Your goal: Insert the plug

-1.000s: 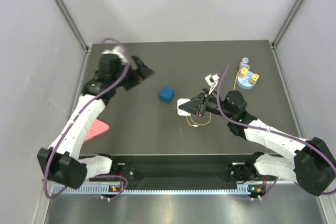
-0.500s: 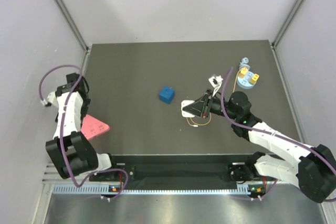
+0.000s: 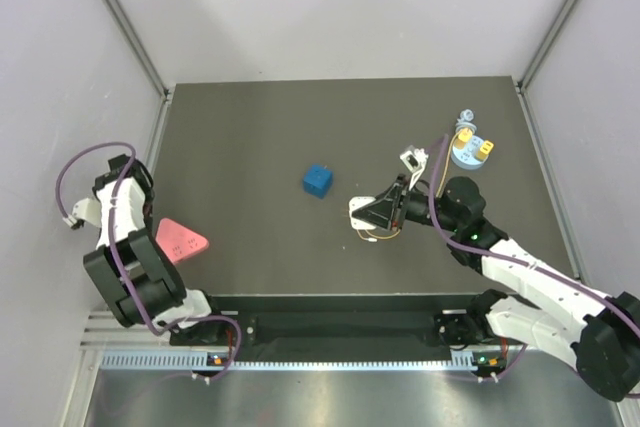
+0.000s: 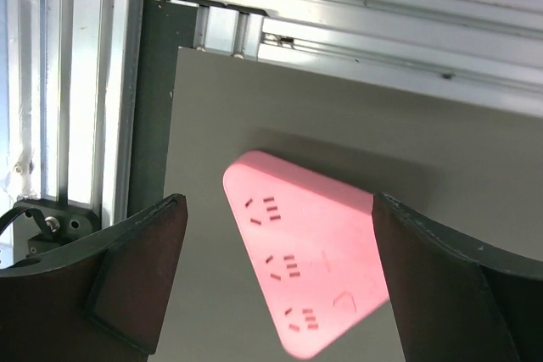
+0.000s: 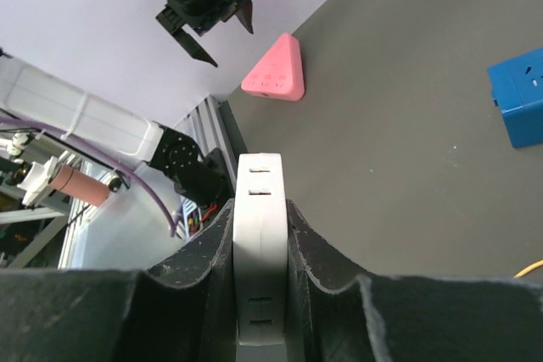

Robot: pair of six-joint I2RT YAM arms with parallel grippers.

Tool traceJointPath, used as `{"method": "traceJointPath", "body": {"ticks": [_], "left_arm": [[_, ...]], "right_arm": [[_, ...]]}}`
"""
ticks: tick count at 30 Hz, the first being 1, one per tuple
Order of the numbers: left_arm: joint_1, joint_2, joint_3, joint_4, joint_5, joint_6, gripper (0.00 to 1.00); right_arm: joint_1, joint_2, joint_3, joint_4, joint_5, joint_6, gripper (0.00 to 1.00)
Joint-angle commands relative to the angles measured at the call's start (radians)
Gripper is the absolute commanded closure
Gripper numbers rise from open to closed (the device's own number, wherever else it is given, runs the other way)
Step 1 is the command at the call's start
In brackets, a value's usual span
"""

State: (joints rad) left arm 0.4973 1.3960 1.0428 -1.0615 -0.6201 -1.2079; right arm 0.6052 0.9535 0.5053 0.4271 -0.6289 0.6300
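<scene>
My right gripper [image 3: 375, 209] [image 5: 259, 214] is shut on a flat white socket block [image 3: 356, 209] [image 5: 259, 180], held on edge above the table's middle. A thin yellow cable [image 3: 378, 237] loops on the table just under it. Two small yellow blocks [image 3: 465, 134] [image 3: 483, 150] sit on a blue round base [image 3: 470, 159] at the far right; I cannot tell which of them is the plug. My left gripper [image 4: 278, 209] [image 5: 206, 23] hangs open above a pink triangular socket block [image 4: 310, 269] [image 3: 180, 240] [image 5: 276, 69] at the table's left edge, not touching it.
A blue cube [image 3: 317, 180] [image 5: 519, 99] with socket slots stands left of the white block. A small white connector [image 3: 410, 159] lies just in front of the white block. Aluminium rails [image 4: 76, 82] run along the table's left edge.
The left arm has swung back from the table's far left to the left edge, now over the pink block. The right gripper has drawn the white block slightly right and nearer.
</scene>
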Motion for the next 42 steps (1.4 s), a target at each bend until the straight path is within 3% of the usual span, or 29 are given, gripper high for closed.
{"method": "traceJointPath", "body": {"ticks": [1, 8, 11, 19, 23, 29, 35, 42], "left_arm": [[0.038, 0.049, -0.023, 0.046, -0.032, -0.036, 0.06], [0.044, 0.15, -0.082, 0.093, 0.108, -0.053, 0.07], [0.037, 0.147, -0.118, 0.149, 0.172, -0.036, 0.1], [-0.009, 0.052, -0.197, 0.101, 0.325, -0.065, 0.16], [-0.121, -0.052, -0.282, 0.113, 0.417, -0.151, 0.21], [-0.345, -0.071, -0.253, 0.12, 0.413, -0.312, 0.29], [-0.494, 0.011, -0.23, 0.153, 0.459, -0.474, 0.32], [-0.793, 0.141, -0.087, 0.192, 0.507, -0.708, 0.34]], "right_arm": [[-0.01, -0.032, 0.023, 0.033, -0.035, -0.023, 1.0], [-0.01, -0.045, -0.01, 0.035, -0.043, -0.023, 1.0], [-0.01, -0.056, -0.008, 0.015, -0.052, -0.042, 1.0], [-0.009, -0.062, 0.019, -0.083, -0.034, -0.098, 1.0], [-0.01, -0.038, 0.012, -0.059, -0.028, -0.079, 1.0], [-0.008, -0.005, 0.009, -0.03, -0.022, -0.046, 1.0], [-0.008, -0.042, 0.004, -0.074, 0.012, -0.055, 1.0], [0.02, -0.053, -0.013, -0.163, 0.116, -0.093, 1.0]]}}
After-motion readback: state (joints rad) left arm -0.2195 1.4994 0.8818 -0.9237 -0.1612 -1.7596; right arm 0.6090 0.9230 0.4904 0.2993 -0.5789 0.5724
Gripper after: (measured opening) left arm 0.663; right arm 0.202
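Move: The pink triangular power strip lies some 6 cm to the right of the open left hand, about 2 cm ahead and 8 cm lower. The blue cube stands far off, some 41 cm to the left hand's right, 18 cm ahead, 7 cm down. From the right hand, which still holds the white plug in the air, the pink strip is about 42 cm left, 2 cm ahead and 21 cm down. The left fingers come to straddle and touch one corner of the pink strip: the hand first sinks about 8 cm, then sweeps some 25 cm to the right just above the table, taking the strip along towards the plug. The fingers tilt roughly 25 degrees to point straight down and close by about a third; the right hand keeps its hold on the plug and sinks some 2 cm. ##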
